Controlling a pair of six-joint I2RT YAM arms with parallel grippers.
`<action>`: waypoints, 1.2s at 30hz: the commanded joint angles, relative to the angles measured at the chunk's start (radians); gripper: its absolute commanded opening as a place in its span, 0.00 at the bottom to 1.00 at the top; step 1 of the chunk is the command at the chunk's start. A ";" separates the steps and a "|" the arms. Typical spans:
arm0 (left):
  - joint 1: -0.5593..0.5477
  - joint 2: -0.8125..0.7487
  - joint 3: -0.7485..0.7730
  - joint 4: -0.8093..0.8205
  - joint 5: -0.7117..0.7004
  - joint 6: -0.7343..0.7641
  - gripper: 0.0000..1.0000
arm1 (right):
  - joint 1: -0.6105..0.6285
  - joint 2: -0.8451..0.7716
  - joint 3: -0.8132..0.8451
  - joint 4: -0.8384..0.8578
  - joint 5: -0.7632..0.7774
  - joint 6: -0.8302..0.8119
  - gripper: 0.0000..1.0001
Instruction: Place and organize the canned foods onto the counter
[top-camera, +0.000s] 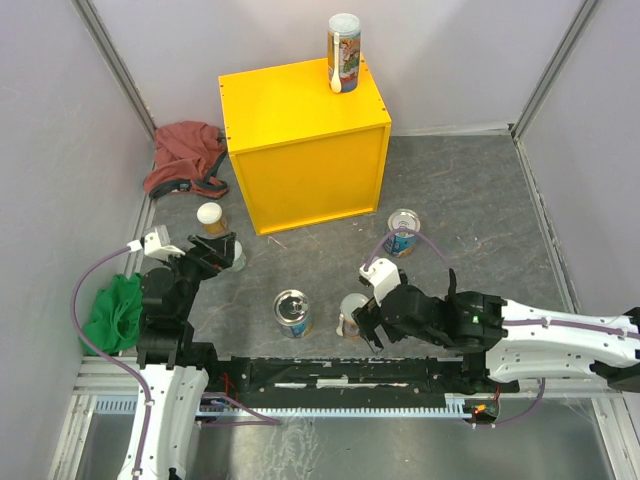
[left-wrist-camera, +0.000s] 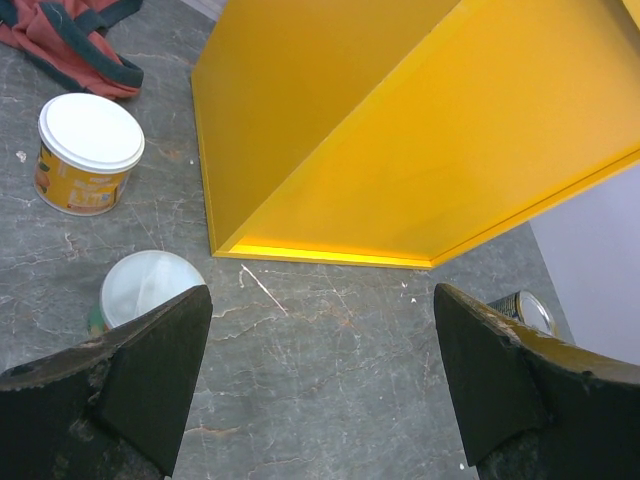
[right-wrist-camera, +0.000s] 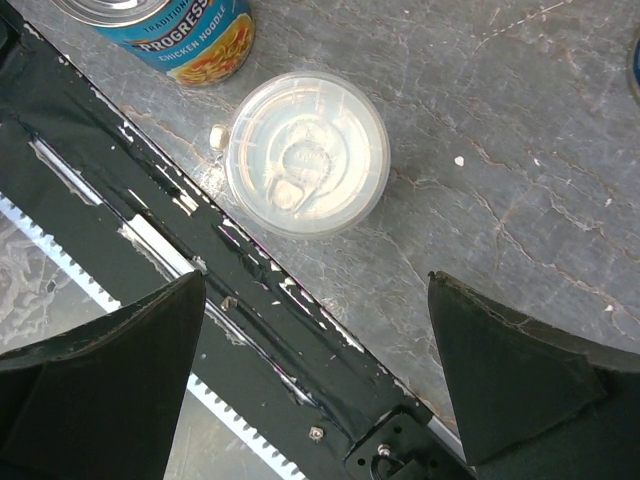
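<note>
The counter (top-camera: 300, 110) is a big yellow box, and a tall orange-labelled can (top-camera: 343, 52) stands on its far right corner. On the grey floor stand a short white-lidded can (top-camera: 211, 217), a blue-labelled tin (top-camera: 293, 312), a second blue tin (top-camera: 403, 232) and a clear-lidded can (top-camera: 352, 312). My left gripper (top-camera: 225, 250) hangs open beside another lidded can (left-wrist-camera: 150, 288), with the counter (left-wrist-camera: 400, 150) ahead. My right gripper (top-camera: 365, 325) is open over the near table edge; the clear-lidded can (right-wrist-camera: 307, 152) lies just ahead of its fingers, beside the blue tin (right-wrist-camera: 175, 35).
A red cloth (top-camera: 185, 158) lies left of the yellow box and a green cloth (top-camera: 118, 312) by the left wall. A black rail (right-wrist-camera: 200, 260) runs along the near table edge. Grey walls close in the left, back and right sides.
</note>
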 joint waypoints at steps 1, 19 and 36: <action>0.003 0.010 0.025 0.006 0.029 0.000 0.97 | 0.012 0.021 -0.038 0.127 0.038 0.023 0.99; -0.002 0.042 0.025 0.027 0.043 0.063 0.98 | 0.012 0.161 -0.118 0.366 0.145 -0.037 0.99; -0.038 0.050 0.034 0.006 0.012 0.113 1.00 | -0.036 0.188 -0.196 0.491 0.095 -0.056 0.92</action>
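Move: Ahead and to the left of the right hand, the clear-lidded can stands about 4 cm forward, 4 cm left and some 7 cm lower. The blue soup can is roughly 13 cm to the left of it and level with it in depth; the dark blue can is about 19 cm farther out and 10 cm to the right of it. From the left hand, the clear-lidded can lies about 27 cm right, 12 cm back and 14 cm lower. Sinking about 6 cm while sliding some 4 to 5 cm left and 3 to 4 cm forward, the right hand slants down along its fingers' pointing line onto the clear-lidded can. Its wide-open fingers go down on either side of the can, with the wrist lifting the fingertips only slightly. No firm closing yet. ##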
